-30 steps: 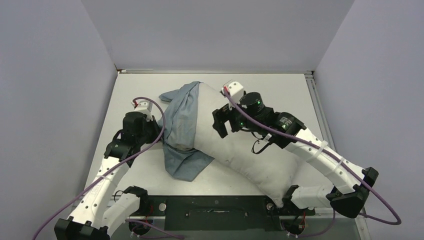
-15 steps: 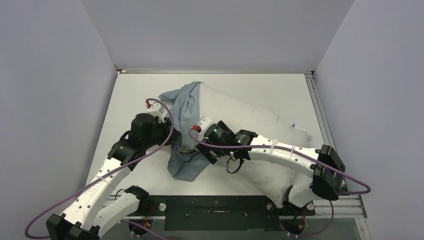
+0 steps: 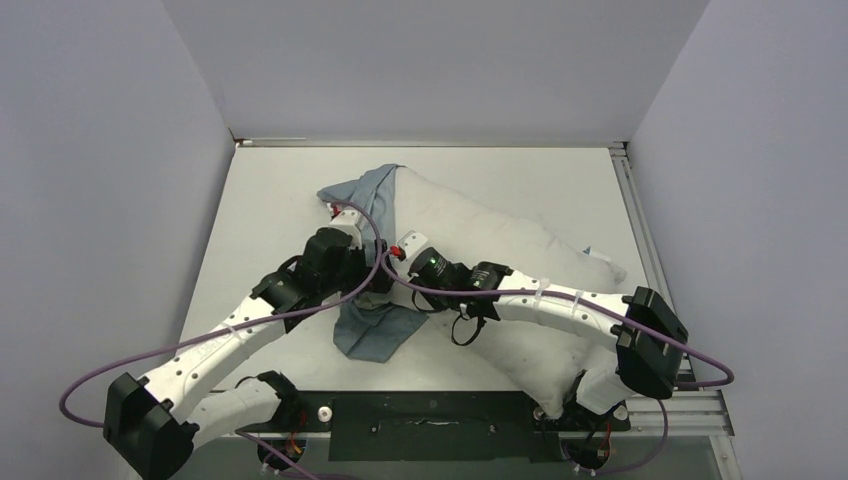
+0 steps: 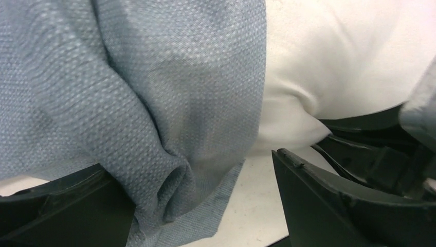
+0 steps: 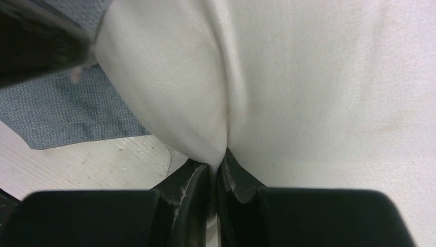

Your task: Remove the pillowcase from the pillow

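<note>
The white pillow lies diagonally across the table, most of it bare. The blue-grey pillowcase is bunched over its far left end, with a loose flap on the table. My left gripper is open at the bunched cloth; in the left wrist view the pillowcase hangs between the wide-apart fingers, with the pillow behind. My right gripper is shut, pinching a fold of the pillow next to the case's edge.
The white table is walled by grey panels at the back and both sides. A metal rail runs along the right edge. The black base plate lies at the near edge.
My left arm has swung right to the bunched pillowcase. My right arm dropped from above the pillow to its near edge beside the case and shut on a pillow fold.
</note>
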`<move>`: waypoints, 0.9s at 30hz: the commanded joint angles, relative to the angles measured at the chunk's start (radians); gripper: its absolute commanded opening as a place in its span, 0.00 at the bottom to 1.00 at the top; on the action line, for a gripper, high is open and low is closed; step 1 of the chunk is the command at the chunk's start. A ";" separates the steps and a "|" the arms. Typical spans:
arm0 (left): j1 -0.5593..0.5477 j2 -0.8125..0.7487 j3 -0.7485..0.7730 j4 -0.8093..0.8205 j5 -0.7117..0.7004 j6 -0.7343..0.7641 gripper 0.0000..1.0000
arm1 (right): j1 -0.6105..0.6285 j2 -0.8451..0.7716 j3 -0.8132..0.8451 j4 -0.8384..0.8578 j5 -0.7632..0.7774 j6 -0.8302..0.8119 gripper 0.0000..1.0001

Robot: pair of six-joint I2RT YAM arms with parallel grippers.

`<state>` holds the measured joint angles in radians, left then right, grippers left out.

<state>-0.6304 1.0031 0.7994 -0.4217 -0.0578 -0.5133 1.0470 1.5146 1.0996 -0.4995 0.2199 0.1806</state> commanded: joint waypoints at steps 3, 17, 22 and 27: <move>-0.103 0.101 0.014 0.082 -0.240 -0.012 0.96 | -0.009 -0.019 -0.006 0.036 -0.040 0.031 0.05; -0.032 0.198 -0.041 0.119 -0.455 -0.079 0.58 | -0.096 -0.129 -0.063 0.001 -0.059 0.095 0.05; 0.075 0.177 -0.075 0.085 -0.468 -0.072 0.16 | -0.198 -0.189 -0.090 -0.039 -0.065 0.131 0.05; 0.176 0.141 -0.071 0.006 -0.528 -0.060 0.00 | -0.312 -0.237 -0.072 -0.101 -0.048 0.155 0.05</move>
<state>-0.5270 1.1873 0.7311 -0.3119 -0.4656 -0.5987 0.8326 1.3525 1.0222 -0.4938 0.0929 0.3096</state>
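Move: The bunched pillowcase edge lies between the left hand's open fingers and just beyond, about 3 cm ahead and 4 cm below. Its loose near flap is roughly 10 cm back and 13 cm below that hand; the pillow's middle is some 24 cm to its right, 2 cm back and 8 cm lower. From the right hand, already pinching the white pillow, that middle lies about 17 cm right, level fore-and-aft and 4 cm lower, and the bunched edge about 6 cm left, 6 cm ahead. The bunched pillowcase edge is taken by the left hand, which sinks about 4 cm and pushes forward onto it, shuts its fingers on the folds, then draws them left some 8 cm, still easing forward and lower, turning about 30 degrees counter-clockwise. The right hand keeps its pinch on the pillow, at first holding still, then pulling right, forward and up about 6 cm, away from the left hand. ##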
